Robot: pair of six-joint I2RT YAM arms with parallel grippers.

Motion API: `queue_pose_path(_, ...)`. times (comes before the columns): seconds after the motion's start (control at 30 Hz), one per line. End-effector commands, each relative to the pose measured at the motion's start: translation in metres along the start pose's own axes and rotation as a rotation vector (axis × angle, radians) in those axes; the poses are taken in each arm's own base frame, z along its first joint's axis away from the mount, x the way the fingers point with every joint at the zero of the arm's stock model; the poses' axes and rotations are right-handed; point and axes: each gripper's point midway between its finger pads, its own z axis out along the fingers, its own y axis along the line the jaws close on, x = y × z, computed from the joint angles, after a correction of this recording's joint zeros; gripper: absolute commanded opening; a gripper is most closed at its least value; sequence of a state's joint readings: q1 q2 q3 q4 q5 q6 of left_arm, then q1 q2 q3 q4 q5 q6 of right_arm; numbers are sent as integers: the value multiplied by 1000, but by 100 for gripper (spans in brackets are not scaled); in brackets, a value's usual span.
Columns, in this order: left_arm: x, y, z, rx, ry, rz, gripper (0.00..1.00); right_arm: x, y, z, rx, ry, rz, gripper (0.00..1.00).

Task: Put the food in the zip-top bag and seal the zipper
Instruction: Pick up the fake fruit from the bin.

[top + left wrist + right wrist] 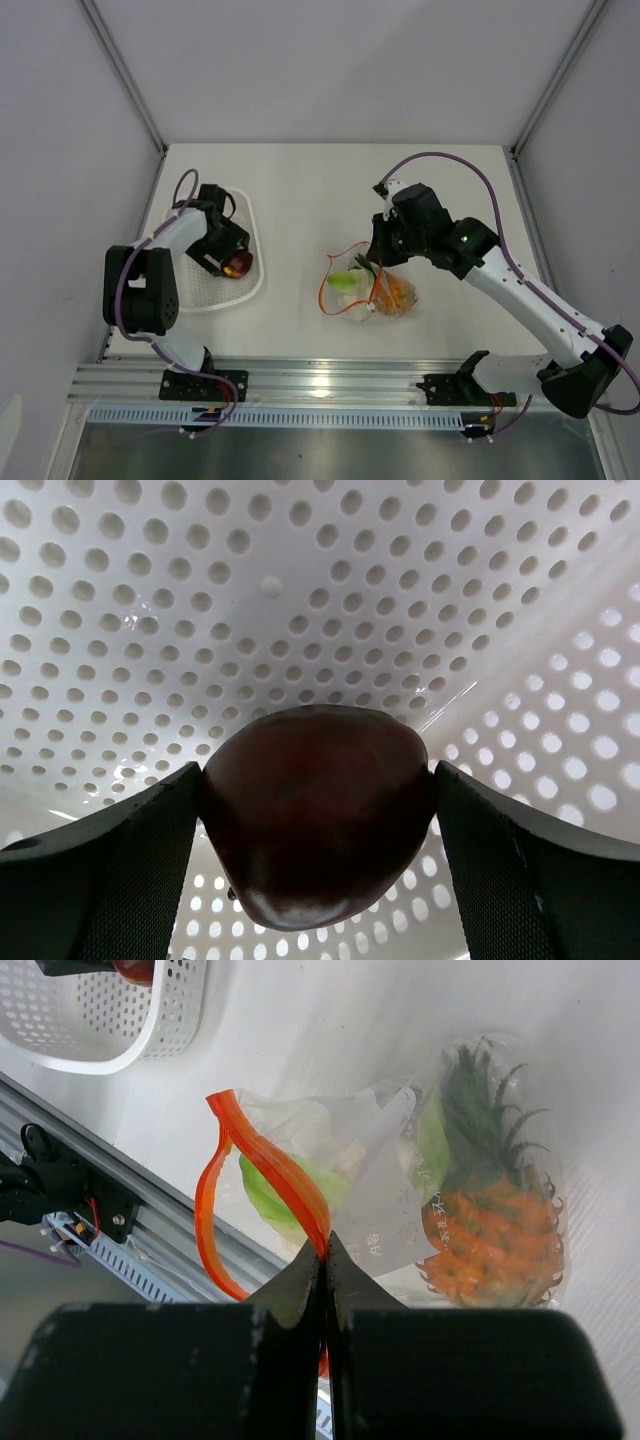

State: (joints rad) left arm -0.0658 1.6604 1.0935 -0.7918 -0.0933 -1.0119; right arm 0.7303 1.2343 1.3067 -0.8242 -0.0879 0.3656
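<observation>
My left gripper point(233, 262) is inside the white mesh basket point(250, 225), shut on the dark red-purple piece point(318, 815), which sits between both black pads. The clear zip-top bag point(375, 290) lies at the table's middle with its red-orange zipper point(265, 1175) looped open. My right gripper point(325, 1250) is shut on the zipper strip at the bag's mouth edge. Inside the bag are the orange pineapple point(495, 1235) with green leaves and the pale green leafy vegetable point(285, 1185). The round orange fruit is not clearly visible.
The basket's perforated floor point(300, 600) fills the left wrist view. A metal rail point(320, 380) runs along the table's near edge. White walls close the back and sides. Purple cables point(450, 160) loop over the right arm.
</observation>
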Motion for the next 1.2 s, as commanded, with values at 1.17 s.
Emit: queue_pose_path(1.17,85,-60,-200,634,-23,140,55,-25,14,14,-38,-42,62,0)
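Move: The dark red fruit is already between the left fingers, low in the bin. The bag's open mouth, where it is to go, is about 27 cm to the right, 12 cm back and 15 cm higher. The bin's middle is some 6 cm left and 4 cm ahead at about hand height; the bagged pineapple, 39 cm right, 7 cm back and slightly higher. From the right hand, the mouth is about 6 cm left, 2 cm back and 4 cm lower. Lift the left gripper about 15 cm out of the bin, keeping its hold on the dark red fruit; once near the top, swing right towards the bag and slightly back. Meanwhile tip the fingers forward some 25 degrees and turn slightly clockwise. Keep the right fingers shut on the bag's edge, easing it a little left and down late on. ##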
